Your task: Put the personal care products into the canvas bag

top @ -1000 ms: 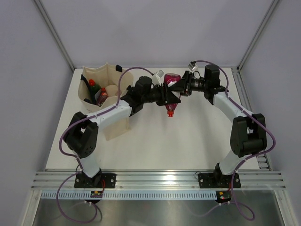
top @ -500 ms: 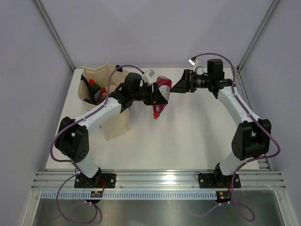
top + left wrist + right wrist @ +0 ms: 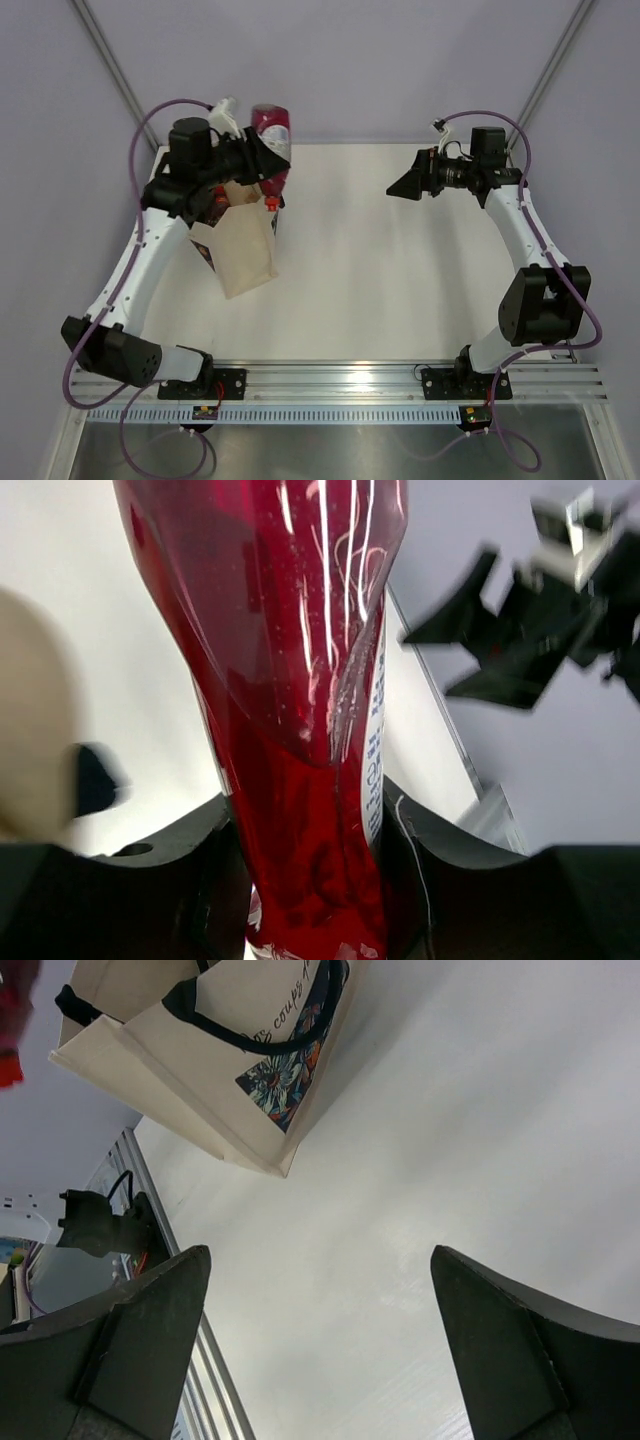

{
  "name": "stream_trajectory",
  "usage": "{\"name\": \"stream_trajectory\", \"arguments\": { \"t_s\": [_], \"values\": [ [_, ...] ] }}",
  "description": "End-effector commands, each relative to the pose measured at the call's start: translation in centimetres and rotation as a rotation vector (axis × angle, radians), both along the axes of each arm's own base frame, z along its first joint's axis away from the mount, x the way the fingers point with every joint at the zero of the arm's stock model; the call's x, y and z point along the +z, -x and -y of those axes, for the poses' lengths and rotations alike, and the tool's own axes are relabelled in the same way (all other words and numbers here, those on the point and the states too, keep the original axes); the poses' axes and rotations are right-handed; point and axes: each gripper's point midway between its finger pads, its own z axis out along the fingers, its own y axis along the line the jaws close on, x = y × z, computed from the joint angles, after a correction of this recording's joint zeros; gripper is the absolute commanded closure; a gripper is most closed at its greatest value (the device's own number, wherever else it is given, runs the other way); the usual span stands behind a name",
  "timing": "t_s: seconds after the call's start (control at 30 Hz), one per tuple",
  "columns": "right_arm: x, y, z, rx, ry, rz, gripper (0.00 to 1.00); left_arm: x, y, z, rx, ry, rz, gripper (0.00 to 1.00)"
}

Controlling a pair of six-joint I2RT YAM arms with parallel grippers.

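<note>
A dark red bottle [image 3: 271, 125] hangs cap-down, with my left gripper [image 3: 258, 162] shut on its body above the right side of the canvas bag's mouth. In the left wrist view the bottle [image 3: 300, 680] fills the space between both fingers of that gripper [image 3: 310, 880]. The cream canvas bag [image 3: 245, 255] stands at the table's back left, and a red-capped bottle [image 3: 218, 196] shows inside it. My right gripper [image 3: 405, 187] is open and holds nothing, well to the right of the bag. Its wrist view shows the bag [image 3: 230, 1070] with its navy handles and dark print, beyond the open gripper [image 3: 320, 1255].
White tabletop [image 3: 400, 280] lies between the bag and the right arm. An aluminium rail [image 3: 340, 380] runs along the near edge, with both arm bases on it. Frame posts [image 3: 115, 75] rise at the back corners.
The right gripper has let go of the dark red bottle, opened wide and drawn back to the right. The left arm has carried the bottle left and up, to above the bag.
</note>
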Motion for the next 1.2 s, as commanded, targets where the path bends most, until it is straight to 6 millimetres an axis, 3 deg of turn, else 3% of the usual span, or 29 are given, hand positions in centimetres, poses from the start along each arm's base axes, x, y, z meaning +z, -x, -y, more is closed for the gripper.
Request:
{"name": "stream_trajectory", "arguments": {
  "t_s": [0.0,0.03,0.17,0.4,0.63,0.73,0.77,0.8,0.83,0.87,1.0,1.03,1.07,1.17],
  "values": [
    [0.4,1.0,0.4,0.004,0.017,0.043,0.0,6.6,-1.1,-6.8,0.234,0.006,0.193,1.0],
    [-0.1,1.3,0.4,0.004,0.017,0.031,0.0,5.8,-1.9,-9.2,0.294,-0.008,0.175,1.0],
    [-0.8,1.6,0.5,0.001,0.019,0.015,0.01,2.0,-3.7,-13.0,0.356,-0.1,0.099,1.0],
    [-1.5,1.9,0.9,-0.002,0.052,0.023,0.01,-4.2,-5.8,-15.6,0.258,-0.295,0.041,1.0],
    [-3.4,2.3,0.9,0.002,0.063,-0.018,0.0,-6.5,-5.5,-17.2,0.202,-0.49,0.093,0.96],
    [-3.8,2.3,1.1,0.005,0.083,-0.01,0.0,-7.8,-4.8,-16.9,0.165,-0.494,0.079,0.79],
    [-4.0,2.3,1.2,0.006,0.099,0.007,0.01,-8.0,-4.7,-16.8,0.164,-0.486,0.067,0.64],
    [-4.4,1.9,1.7,-0.018,0.133,0.018,0.01,-8.3,-4.6,-17.0,0.179,-0.487,0.052,0.25],
    [-4.4,1.9,2.0,-0.034,0.158,0.035,0.01,-8.2,-4.2,-17.0,0.19,-0.482,0.056,0.06],
    [-4.6,1.5,2.5,-0.056,0.193,0.054,0.0,-8.0,-4.2,-17.1,0.211,-0.474,0.063,0.01],
    [-4.2,-0.2,5.8,-0.225,0.374,0.122,0.0,-4.7,-3.5,-16.3,0.271,-0.376,0.179,0.01],
    [-3.9,-0.6,6.5,-0.272,0.401,0.131,0.0,-4.9,-3.0,-16.1,0.271,-0.355,0.186,0.01],
    [-3.8,-1.4,8.0,-0.366,0.45,0.124,0.01,-2.7,-2.4,-15.7,0.29,-0.313,0.256,0.01],
    [-2.0,-2.3,11.2,-0.566,0.53,0.136,0.0,-0.4,-0.2,-15.1,0.32,-0.237,0.371,0.01]
  ]
}}
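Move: The left hand already holds the dark red bottle in the air. From it, the mouth of the canvas bag is about 12 cm to the left, roughly 3 cm farther out and 13 cm lower. Inside the bag, the red sauce bottle lies some 16 cm left, about level fore-and-aft and 20 cm down; the green bottle is about 20 cm left, 2 cm ahead and 18 cm down. From the right hand, the bag mouth is roughly 52 cm left, level fore-and-aft, 4 cm lower. Leftwards, fast, the left arm swings the still-gripped dark red bottle about 17 cm over the canvas bag, turning some 20 degrees counter-clockwise, then sinks about 13 cm while rolling its left side up. There the fingers open wide, let go of the bottle, and the hand lifts about 6 cm. The empty, open right hand sinks about 6 cm, then moves right, away from the bag. ##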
